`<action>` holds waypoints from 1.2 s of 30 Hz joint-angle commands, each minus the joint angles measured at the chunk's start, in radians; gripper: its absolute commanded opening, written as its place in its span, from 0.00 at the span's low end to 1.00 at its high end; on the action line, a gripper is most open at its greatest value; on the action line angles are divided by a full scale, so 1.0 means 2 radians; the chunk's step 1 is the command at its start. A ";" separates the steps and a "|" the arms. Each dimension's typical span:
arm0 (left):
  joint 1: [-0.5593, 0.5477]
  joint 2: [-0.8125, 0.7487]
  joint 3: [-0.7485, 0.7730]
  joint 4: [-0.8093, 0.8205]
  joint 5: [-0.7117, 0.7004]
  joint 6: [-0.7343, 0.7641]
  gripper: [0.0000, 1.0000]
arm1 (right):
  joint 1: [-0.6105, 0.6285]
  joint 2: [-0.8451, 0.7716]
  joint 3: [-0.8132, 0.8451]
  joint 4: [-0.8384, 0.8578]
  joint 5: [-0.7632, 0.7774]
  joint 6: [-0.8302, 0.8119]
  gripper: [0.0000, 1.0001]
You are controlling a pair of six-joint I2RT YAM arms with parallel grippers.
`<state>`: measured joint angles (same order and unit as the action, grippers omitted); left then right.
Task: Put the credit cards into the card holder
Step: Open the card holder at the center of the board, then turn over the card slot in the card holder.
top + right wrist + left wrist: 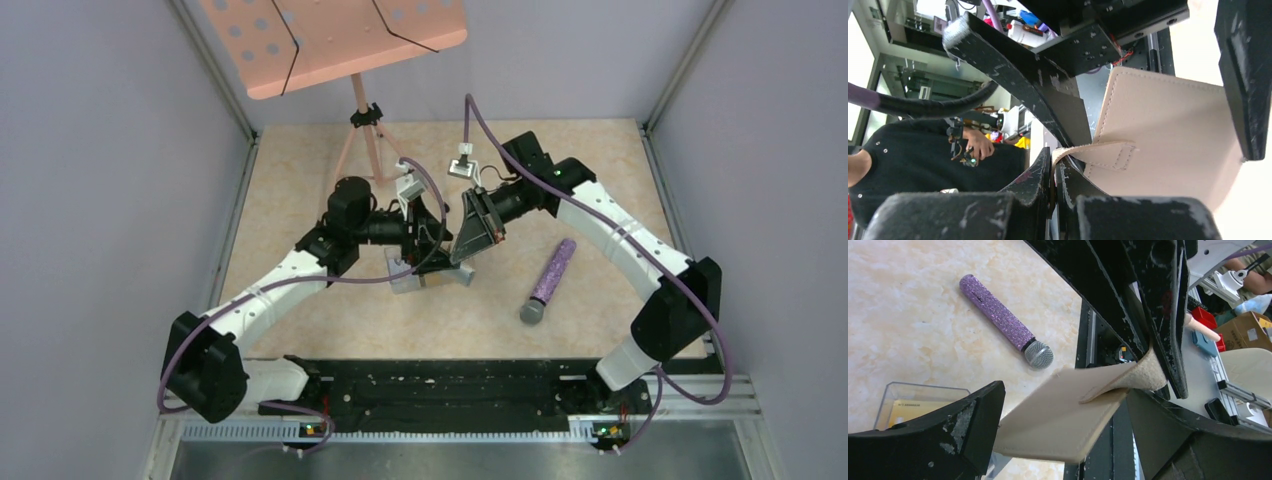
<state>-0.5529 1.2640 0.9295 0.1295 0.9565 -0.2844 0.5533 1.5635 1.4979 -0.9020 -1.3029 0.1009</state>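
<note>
The tan card holder (pixel 1063 410) hangs in the air between both grippers, folded shut. My right gripper (pixel 1054 165) is shut on its strap tab, which bends up away from the body (pixel 1168 130). My left gripper (pixel 1068 432) is open, one finger (pixel 973 425) on each side of the holder's body, neither clearly touching it. A gold-yellow credit card (pixel 910 407) lies inside the clear box (pixel 893 390) on the table, below the left finger. In the top view the two grippers (pixel 432 235) (pixel 470 245) meet over that box (pixel 405 281) and hide the holder.
A purple glitter microphone (pixel 550 280) lies on the table right of the grippers, also in the left wrist view as the microphone (pixel 1005 322). A pink music stand (pixel 330 40) rises at the back. Grey walls close in the sides.
</note>
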 commanded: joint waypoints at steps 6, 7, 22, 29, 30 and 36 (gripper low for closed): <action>-0.011 -0.003 -0.020 0.067 0.060 -0.059 0.78 | -0.012 0.018 0.038 0.031 -0.032 -0.015 0.00; -0.010 -0.004 -0.021 0.062 0.061 -0.060 0.74 | -0.013 0.019 0.039 0.031 -0.033 -0.015 0.00; -0.010 -0.004 -0.007 0.046 0.054 -0.071 0.00 | -0.033 0.011 0.019 0.031 0.061 -0.002 0.13; -0.010 0.028 0.054 -0.129 0.073 -0.007 0.00 | -0.049 -0.012 0.019 0.026 0.170 -0.008 0.56; -0.010 0.034 0.061 -0.146 0.078 -0.003 0.00 | -0.049 -0.013 0.018 0.023 0.178 -0.013 0.61; -0.010 0.043 0.071 -0.176 0.098 0.014 0.00 | -0.049 0.003 0.005 -0.030 0.189 -0.063 0.65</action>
<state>-0.5701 1.3514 1.0286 -0.1711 1.0870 -0.3073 0.4633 1.5780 1.5181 -0.8993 -0.9783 0.0654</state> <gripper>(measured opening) 0.035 0.652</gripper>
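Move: The card holder hangs in the air, already pinched at its strap by the right hand, its middle roughly 2 cm ahead of those fingertips, 2 cm left and 3 cm lower. From the wide-open left hand it sits about 2 cm back, 2 cm right and just below. The clear card box is on the table some 4 cm ahead of the left hand, 3 cm left and 25 cm down; the microphone lies about 27 cm right of that hand, level with it, on the table. Back towards the robot by about 3 cm goes the left hand, its open fingers shutting on the card holder's edge near the strap; it then sinks some 2 cm while the wrist turns by under 20 degrees. The right hand keeps its pinch while easing forward, and only after the left has shut opens, lets go of the strap and draws off about 7 cm forward, 4 cm down and slightly right. ##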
